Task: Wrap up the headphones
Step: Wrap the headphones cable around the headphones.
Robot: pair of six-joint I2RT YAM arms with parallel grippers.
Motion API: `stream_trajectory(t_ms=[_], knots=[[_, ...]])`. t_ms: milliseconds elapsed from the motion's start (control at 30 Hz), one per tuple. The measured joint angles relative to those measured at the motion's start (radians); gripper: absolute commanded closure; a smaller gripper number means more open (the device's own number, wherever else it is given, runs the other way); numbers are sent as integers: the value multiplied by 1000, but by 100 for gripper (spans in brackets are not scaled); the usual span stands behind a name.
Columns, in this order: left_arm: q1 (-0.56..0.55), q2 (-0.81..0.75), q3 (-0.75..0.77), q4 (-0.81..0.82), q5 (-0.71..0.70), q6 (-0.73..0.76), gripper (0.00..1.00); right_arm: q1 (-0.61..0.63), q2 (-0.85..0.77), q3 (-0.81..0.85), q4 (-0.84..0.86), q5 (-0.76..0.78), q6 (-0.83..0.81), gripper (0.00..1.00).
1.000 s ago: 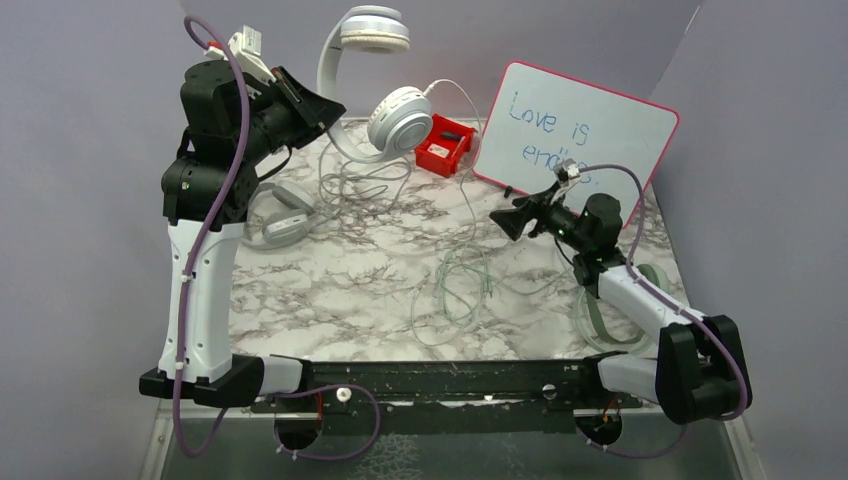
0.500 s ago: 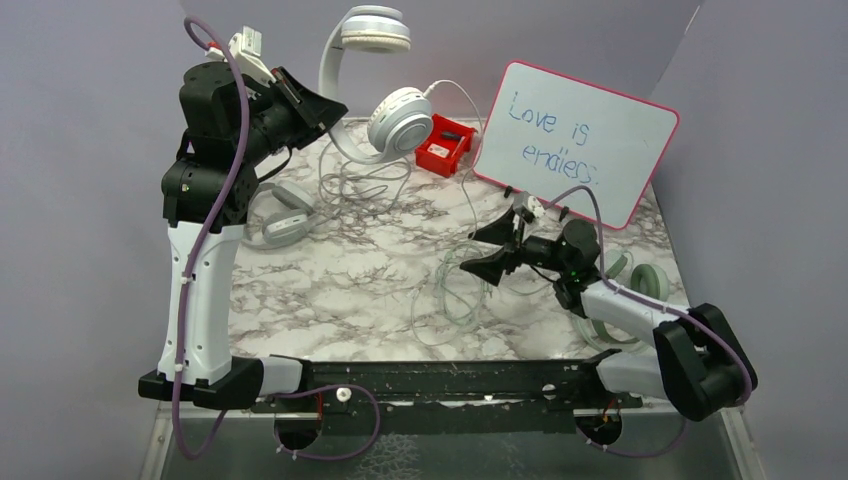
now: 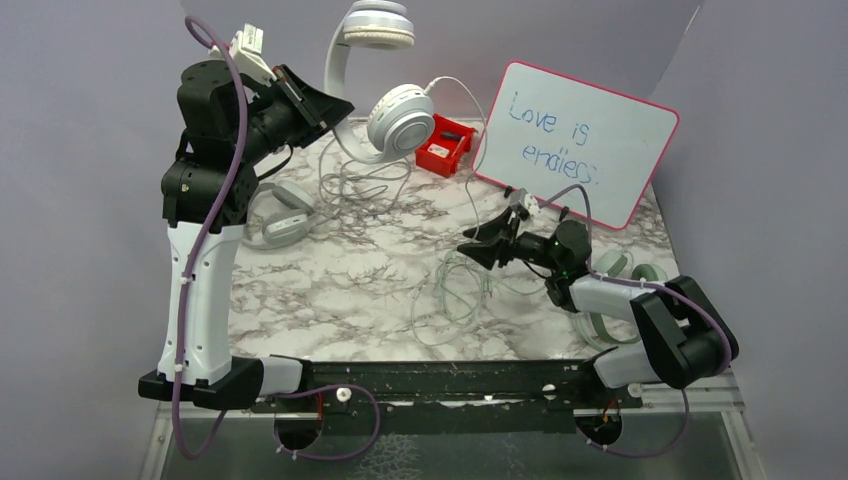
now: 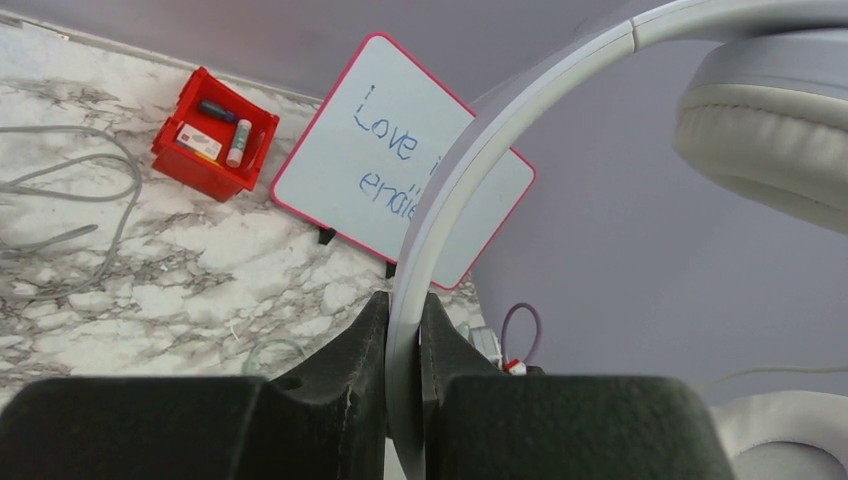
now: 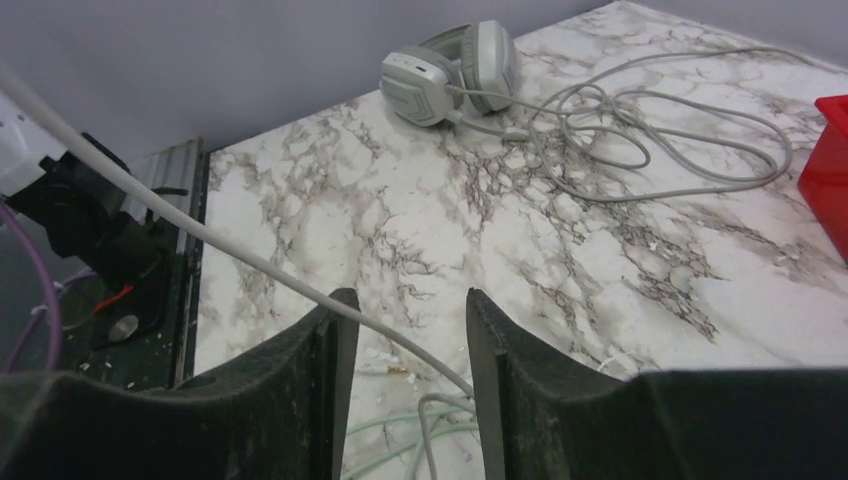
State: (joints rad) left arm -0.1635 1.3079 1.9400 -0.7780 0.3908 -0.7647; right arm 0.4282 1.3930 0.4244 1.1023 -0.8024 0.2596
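My left gripper (image 3: pixel 325 105) (image 4: pixel 405 310) is raised at the back left and shut on the headband (image 4: pixel 450 200) of the white headphones (image 3: pixel 400 118). Their cups hang in the air. The thin white cable (image 3: pixel 468 170) (image 5: pixel 250 262) drops from the lower cup to the table. It passes between the fingers of my right gripper (image 3: pixel 470 248) (image 5: pixel 405 320), which stands open around it, low over the table's middle right. A grey-green pair (image 3: pixel 285 215) (image 5: pixel 450 70) lies at the left with its looped cable. A mint pair (image 3: pixel 625 290) lies partly hidden under the right arm.
A whiteboard with a pink rim (image 3: pixel 570 140) (image 4: pixel 390 170) leans at the back right. Beside it stands a red bin (image 3: pixel 445 143) (image 4: pixel 215 145) holding small items. Loose mint cable loops (image 3: pixel 455 290) lie on the marble table (image 3: pixel 330 290) in front of my right gripper.
My right gripper has swung left and down from near the whiteboard to the white cable, and its jaws have narrowed around it. The left arm has barely moved.
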Motion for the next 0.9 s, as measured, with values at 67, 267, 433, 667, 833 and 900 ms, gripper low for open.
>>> stream_trajectory(t_ms=[67,267,433,667,833,900], knots=[[0,0,1,8,11,-5,100,0,20,11,11,8,3,72],[-1,-17,-53,97,116,3,100,-9,38,88,-39,27,-14,81],[-43,-48,-204,219,293,51,100,-53,38,180,-178,23,-51,87],[-120,-75,-436,253,394,181,100,-92,-1,381,-600,114,-151,100],[-159,-108,-542,147,226,319,100,-97,-164,414,-814,264,-204,100],[-159,-116,-570,114,133,368,100,-97,-220,444,-879,306,-228,99]])
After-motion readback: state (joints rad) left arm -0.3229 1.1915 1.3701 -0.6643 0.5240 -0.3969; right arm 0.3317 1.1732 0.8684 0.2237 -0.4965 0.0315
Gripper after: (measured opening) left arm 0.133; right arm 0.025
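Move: The headphones cable hangs slantwise between the right hand's half-open fingers, practically at the hand point. The cable's earcup is some 4 cm ahead of that hand, 12 cm to its left and 28 cm above. A green cable coil lies nearly below, about 18 cm down; the whiteboard's middle is roughly 25 cm ahead and 24 cm right. From the left hand, which holds the headband, that stretch of cable is about 5 cm back, 21 cm right and 31 cm down. The headphones cable is pinched as the right fingers close on it while that hand runs forward about 9 cm; it then rises and draws right, turning clockwise. Meanwhile the left hand, still gripping the headband, sinks some 17 cm towards the right hand's height, swinging right and back with a clockwise turn, then easing partly back left and rolling its left side up. ##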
